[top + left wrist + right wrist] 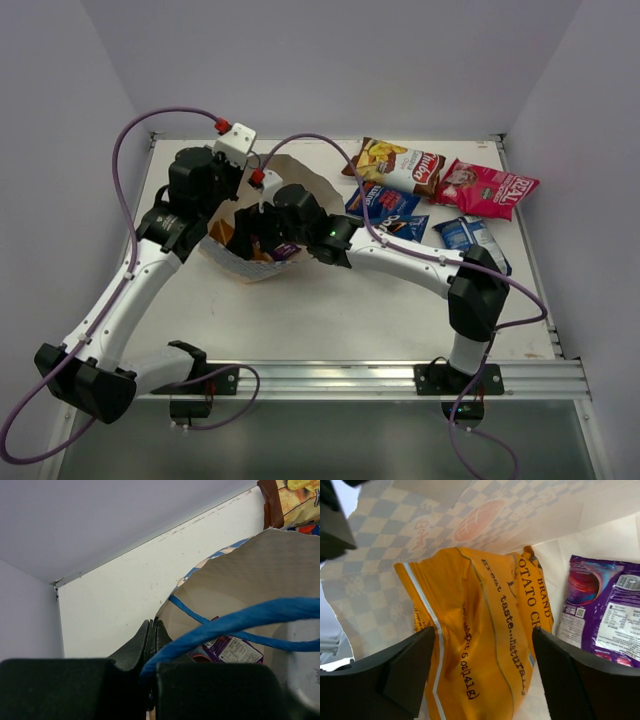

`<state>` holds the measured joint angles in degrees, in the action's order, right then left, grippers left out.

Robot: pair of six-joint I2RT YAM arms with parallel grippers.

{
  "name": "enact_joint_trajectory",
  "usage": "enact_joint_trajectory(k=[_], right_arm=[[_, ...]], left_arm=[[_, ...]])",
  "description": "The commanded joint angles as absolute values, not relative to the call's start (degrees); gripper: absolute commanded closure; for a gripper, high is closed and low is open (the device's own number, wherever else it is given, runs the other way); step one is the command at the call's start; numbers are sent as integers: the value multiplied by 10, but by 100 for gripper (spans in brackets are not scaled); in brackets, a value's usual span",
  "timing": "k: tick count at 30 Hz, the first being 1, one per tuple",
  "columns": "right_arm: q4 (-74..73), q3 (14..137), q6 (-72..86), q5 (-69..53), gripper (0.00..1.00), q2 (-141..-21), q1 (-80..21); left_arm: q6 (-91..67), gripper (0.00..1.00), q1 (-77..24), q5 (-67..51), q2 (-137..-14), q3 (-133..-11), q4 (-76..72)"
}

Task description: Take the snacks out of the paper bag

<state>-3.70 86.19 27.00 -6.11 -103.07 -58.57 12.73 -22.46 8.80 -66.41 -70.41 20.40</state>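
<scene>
The paper bag (300,175) lies open on the table's left half. My left gripper (152,625) is shut on the bag's rim (172,597), with a blue string handle (240,620) draped across it. My right gripper (484,631) is inside the bag, open, one finger on each side of an orange packet (470,590). A small purple packet (602,615) lies beside it in the bag. Out on the table lie a brown-and-white packet (395,165), a red-pink one (490,188), blue Doritos (385,203) and a blue-and-white one (470,236).
The loose packets crowd the table's right rear, close to my right arm's elbow (475,290). White walls close the table's back and sides. A metal rail (340,378) runs along the near edge.
</scene>
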Motion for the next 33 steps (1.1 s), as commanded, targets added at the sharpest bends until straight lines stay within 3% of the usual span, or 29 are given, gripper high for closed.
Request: enact_joint_trajectory(k=[1, 4, 5, 12, 23, 33], right_arm=[[-24, 867, 272, -83, 21, -1043, -591], [-27, 867, 272, -88, 38, -1048, -590], [-27, 866, 266, -75, 51, -1044, -589], [-26, 842, 254, -40, 100, -1007, -568], [-27, 851, 140, -6, 100, -868, -562], [-36, 919, 97, -5, 100, -818, -526]], left_arm=[[109, 100, -221, 84, -645, -709, 176], [104, 100, -221, 86, -649, -711, 179], [104, 100, -221, 86, -648, -711, 183], [101, 100, -221, 109, -631, -700, 192], [99, 100, -221, 150, -622, -676, 192], [91, 100, -221, 226, -628, -673, 195]])
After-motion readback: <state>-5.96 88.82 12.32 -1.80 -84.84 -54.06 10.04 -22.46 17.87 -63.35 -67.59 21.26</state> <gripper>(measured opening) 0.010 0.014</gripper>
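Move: In the paper bag's mouth, the open right fingers are around the orange chip pack, its middle some 3 cm further left, 1 cm ahead and 4 cm lower. The purple snack lies about 7 cm ahead, 4 cm to the right and 14 cm below; the paper bag's middle is roughly 8 cm ahead, 5 cm right and 8 cm down. From the left hand, which holds the bag's rim, the orange pack is about 10 cm back, level sideways, 13 cm below. Closing on the orange chip pack while dipping a centimetre or two, the right hand pinches it, then pulls up some 18 cm and about 9 cm to the right, quickly, rolling so the hand's forward side rises about 25 degrees. The left keeps its shut grip on the rim and eases about 3 cm left, turning slightly counter-clockwise. ##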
